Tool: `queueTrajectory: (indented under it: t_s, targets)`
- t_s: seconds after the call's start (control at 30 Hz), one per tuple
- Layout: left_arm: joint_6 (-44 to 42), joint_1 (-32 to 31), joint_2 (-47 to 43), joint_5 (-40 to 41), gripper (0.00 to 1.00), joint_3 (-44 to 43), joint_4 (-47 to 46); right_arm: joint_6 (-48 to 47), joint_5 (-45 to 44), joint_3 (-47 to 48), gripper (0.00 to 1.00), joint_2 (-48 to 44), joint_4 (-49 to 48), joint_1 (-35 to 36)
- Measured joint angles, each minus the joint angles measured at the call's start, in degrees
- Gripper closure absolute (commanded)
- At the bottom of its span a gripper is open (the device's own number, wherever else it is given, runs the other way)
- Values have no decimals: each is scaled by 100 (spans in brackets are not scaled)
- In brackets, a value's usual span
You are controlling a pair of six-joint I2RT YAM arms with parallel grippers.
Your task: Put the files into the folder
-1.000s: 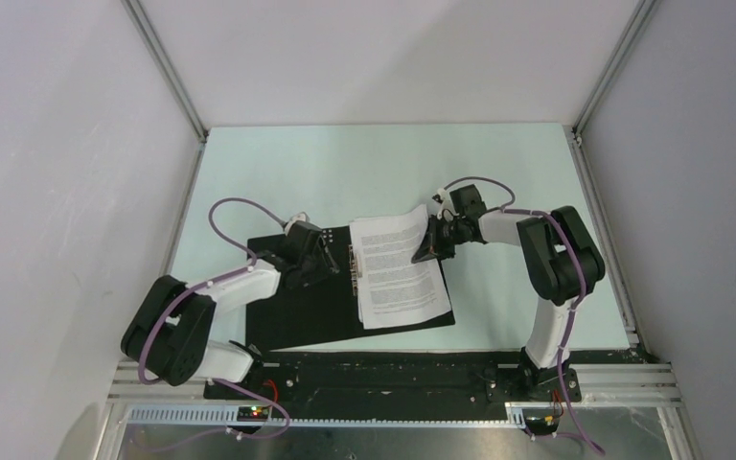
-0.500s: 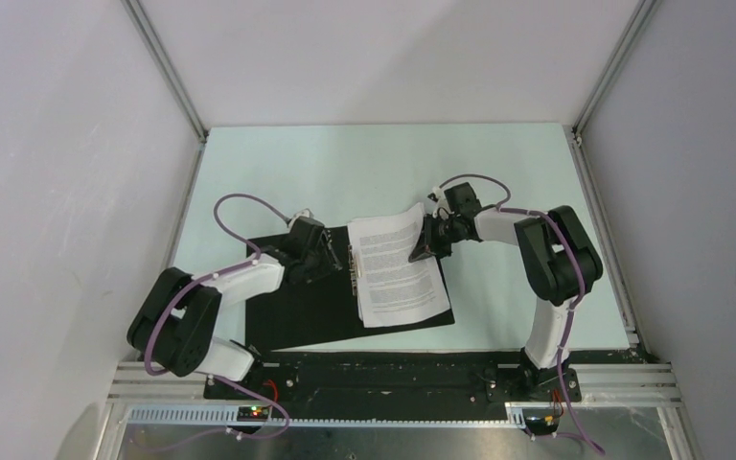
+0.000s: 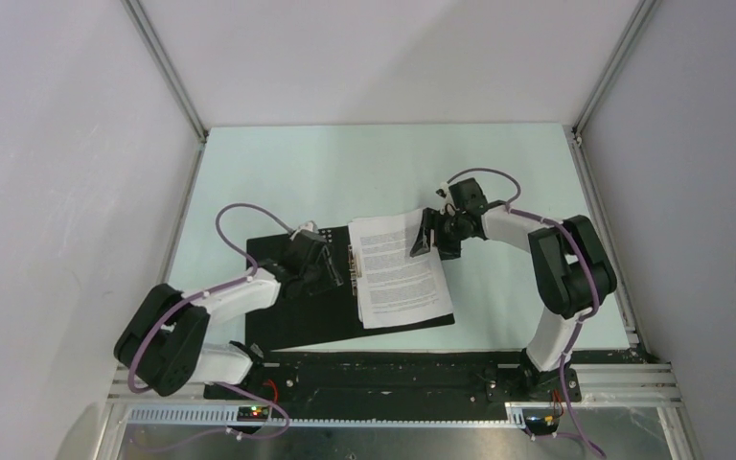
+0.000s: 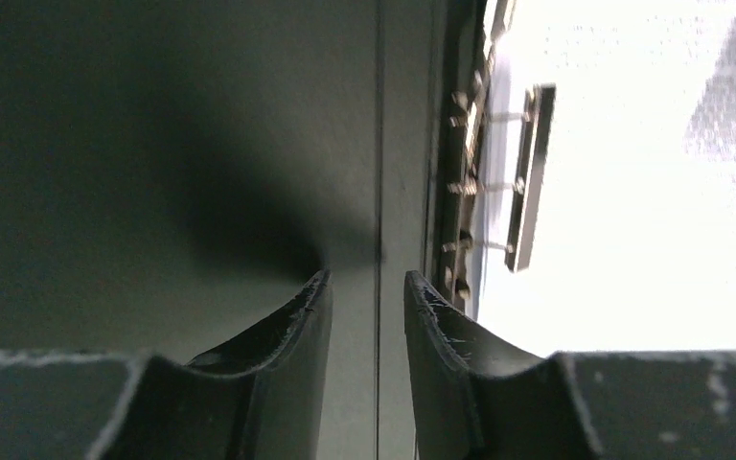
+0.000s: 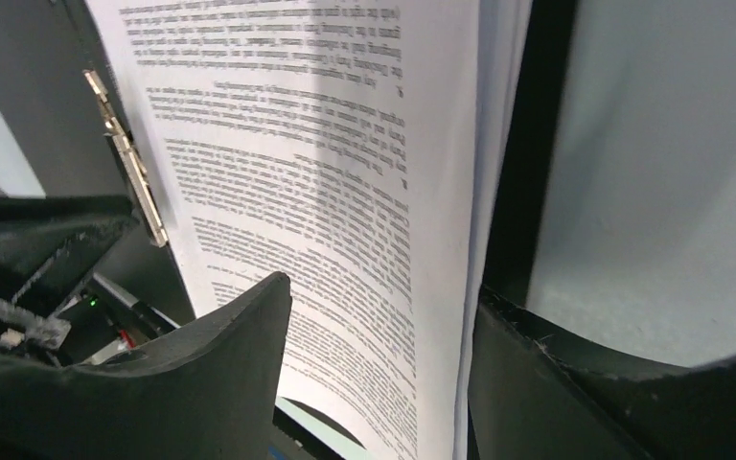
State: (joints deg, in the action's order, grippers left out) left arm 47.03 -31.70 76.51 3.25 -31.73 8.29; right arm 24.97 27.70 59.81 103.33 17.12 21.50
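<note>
The folder (image 3: 297,316) lies open on the table with its black inside up. Its metal clip (image 3: 353,268) runs along the spine. The files (image 3: 398,273), white sheets of black text, rest on its right half, their far right corner still a little raised. My right gripper (image 3: 428,235) is at that corner, open. The sheets' edge (image 5: 441,192) stands loose between its jaws, close to the right finger. My left gripper (image 3: 331,268) is low over the folder's left half (image 4: 153,144) beside the clip (image 4: 527,182), its jaws narrowly apart with nothing between them.
The pale green table (image 3: 364,172) stretches behind the folder to white walls and metal frame posts (image 3: 168,72). The arm bases sit on a black rail (image 3: 393,374) at the near edge.
My right gripper has opened and let go of the files' far corner, and the sheets have settled lower. My left gripper has slid towards the near edge and narrowed a little.
</note>
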Motion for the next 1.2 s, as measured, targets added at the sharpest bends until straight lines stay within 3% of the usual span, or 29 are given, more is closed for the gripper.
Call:
queueTrajectory:
  t_s: [0.47, 0.77, 1.2]
  targets:
    - [490, -1182, -304, 114, 76, 251, 68, 140, -887, -678, 32, -752, 201, -332]
    - [551, -1298, -247, 258, 81, 234, 50, 413, -1145, -1434, 35, -1471, 63, -236]
    - [601, -1574, -157, 409, 84, 186, 66, 918, -1543, -1886, 36, -1888, -221, 551]
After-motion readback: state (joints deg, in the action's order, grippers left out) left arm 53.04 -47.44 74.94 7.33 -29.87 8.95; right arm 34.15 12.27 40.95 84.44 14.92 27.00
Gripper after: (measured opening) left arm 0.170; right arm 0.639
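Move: The left hand hovers low over the folder's bare left half, whose middle lies about 9 cm to its left and 2 cm back. The metal clip's middle is some 5 cm to its right and 2 cm ahead; beyond the clip, the files centre about 17 cm to its right, 2 cm ahead. From the right hand, open at the files' right edge, their middle lies roughly 8 cm left and 5 cm back, with the clip about 20 cm left and 5 cm back, all slightly lower. Back and to the right, about 5 cm each way, the left hand sweeps low to the clip's near end, turning slightly clockwise as its half-open fingers close most of the way. The right hand, fingers still open, swings about 6 cm right, then draws back some 6 cm along the files' right edge while easing in left again to that edge, turning about 10 degrees clockwise. ##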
